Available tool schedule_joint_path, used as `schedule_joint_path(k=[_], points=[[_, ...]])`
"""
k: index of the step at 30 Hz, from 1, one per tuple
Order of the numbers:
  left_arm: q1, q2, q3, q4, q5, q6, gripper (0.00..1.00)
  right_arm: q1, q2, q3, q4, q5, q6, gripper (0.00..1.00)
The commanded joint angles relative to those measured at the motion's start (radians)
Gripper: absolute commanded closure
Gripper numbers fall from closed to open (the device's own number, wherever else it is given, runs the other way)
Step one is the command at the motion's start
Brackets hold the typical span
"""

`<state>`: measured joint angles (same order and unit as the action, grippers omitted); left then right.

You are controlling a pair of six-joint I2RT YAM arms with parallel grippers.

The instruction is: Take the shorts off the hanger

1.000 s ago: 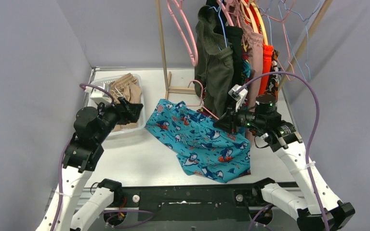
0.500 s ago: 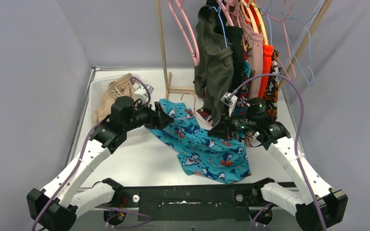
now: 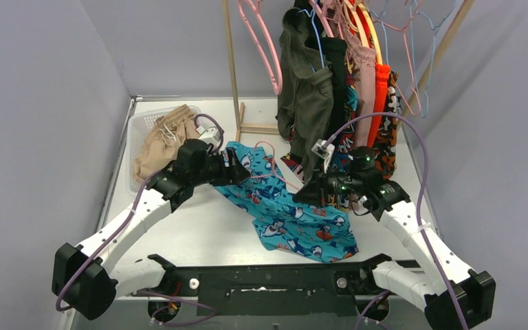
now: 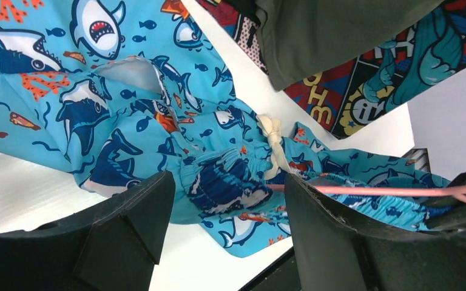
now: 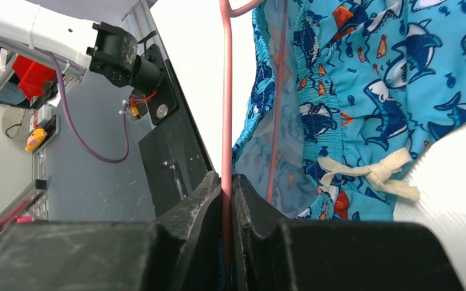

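Teal shark-print shorts (image 3: 289,210) lie spread on the white table, still threaded on a pink hanger (image 3: 269,160). My right gripper (image 3: 305,193) is shut on the hanger's pink wire (image 5: 225,121) at the shorts' right side. My left gripper (image 3: 237,172) is open at the shorts' upper left edge; in the left wrist view its jaws stand wide either side of the bunched waistband (image 4: 230,182), near the cream drawstring (image 4: 274,142). Tan shorts (image 3: 161,137) lie in the bin. Olive (image 3: 309,96), black, comic-print, pink and orange shorts hang on the rack.
A clear plastic bin (image 3: 132,148) stands at the table's back left. A wooden rack post (image 3: 232,69) and its foot stand behind the shorts. Empty pink hangers (image 3: 265,41) hang at the rack's left, thin wire hangers (image 3: 419,62) at its right.
My left arm swung from the bin across to the shark-print shorts and now has its open jaws over the waistband. My right gripper moved slightly left and down with the hanger.
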<state>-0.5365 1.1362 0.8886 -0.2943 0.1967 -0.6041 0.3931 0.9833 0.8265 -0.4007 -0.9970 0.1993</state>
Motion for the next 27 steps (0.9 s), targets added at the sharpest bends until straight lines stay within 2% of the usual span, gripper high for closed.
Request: schedule_joint_path(k=[1, 2, 4, 7, 10, 14, 16, 22, 27], points=[[-0.019, 0.031, 0.037, 0.043, -0.019, -0.009, 0.34, 0.027, -0.02, -0.007, 0.102, -0.035, 0.023, 1.0], [-0.023, 0.041, 0.039, 0.04, -0.014, -0.003, 0.37, 0.033, -0.02, -0.009, 0.105, -0.028, 0.024, 1.0], [-0.025, 0.055, 0.05, 0.017, -0.003, 0.015, 0.54, 0.035, -0.022, -0.01, 0.108, -0.012, 0.025, 1.0], [-0.031, 0.042, 0.036, 0.015, -0.022, 0.024, 0.67, 0.036, -0.028, -0.004, 0.099, 0.016, 0.02, 1.0], [-0.031, 0.019, 0.016, 0.01, -0.032, 0.04, 0.84, 0.035, -0.041, -0.006, 0.096, 0.064, 0.019, 1.0], [-0.03, 0.001, 0.0, -0.016, -0.052, 0.069, 0.97, 0.031, -0.06, -0.013, 0.082, 0.147, 0.022, 1.0], [-0.03, -0.002, 0.0, -0.04, -0.093, 0.091, 1.0, 0.03, -0.077, -0.023, 0.082, 0.177, 0.024, 1.0], [-0.016, -0.008, -0.018, -0.131, -0.388, 0.105, 1.0, 0.03, -0.199, -0.094, 0.15, 0.171, 0.012, 1.0], [0.03, -0.038, -0.047, -0.129, -0.452, 0.083, 1.0, 0.029, -0.288, -0.117, 0.138, 0.12, -0.023, 1.0]])
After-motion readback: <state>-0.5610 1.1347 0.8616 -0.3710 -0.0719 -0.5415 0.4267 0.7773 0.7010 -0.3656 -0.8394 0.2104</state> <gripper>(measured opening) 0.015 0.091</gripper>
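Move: The left end of the shorts' waistband lies almost between the open left fingers, about 1 cm ahead, 1 cm right and 2 cm below. From that hand the pink hanger's neck is some 8 cm right and 3 cm farther out at about its height, the green trousers' hem roughly 17 cm right, 2 cm ahead and 6 cm lower, the basket 27 cm left, 9 cm ahead and 15 cm lower. From the right hand, already gripping a hanger arm, the waistband end is about 14 cm left, 5 cm ahead and 4 cm lower. The left hand sinks about 2 cm onto the left end of the shorts' waistband and its fingers close fully, pinching the fabric rim beside the hanger; it then draws away leftwards towards the basket by roughly 4 cm, ending a little lower and farther out, rolling its left side up and turning slightly counter-clockwise, some 15 degrees in all. Meanwhile the right hand keeps its grip on the hanger arm as the thing to pull against, easing forward and then about 1.5 cm back and to the right. ##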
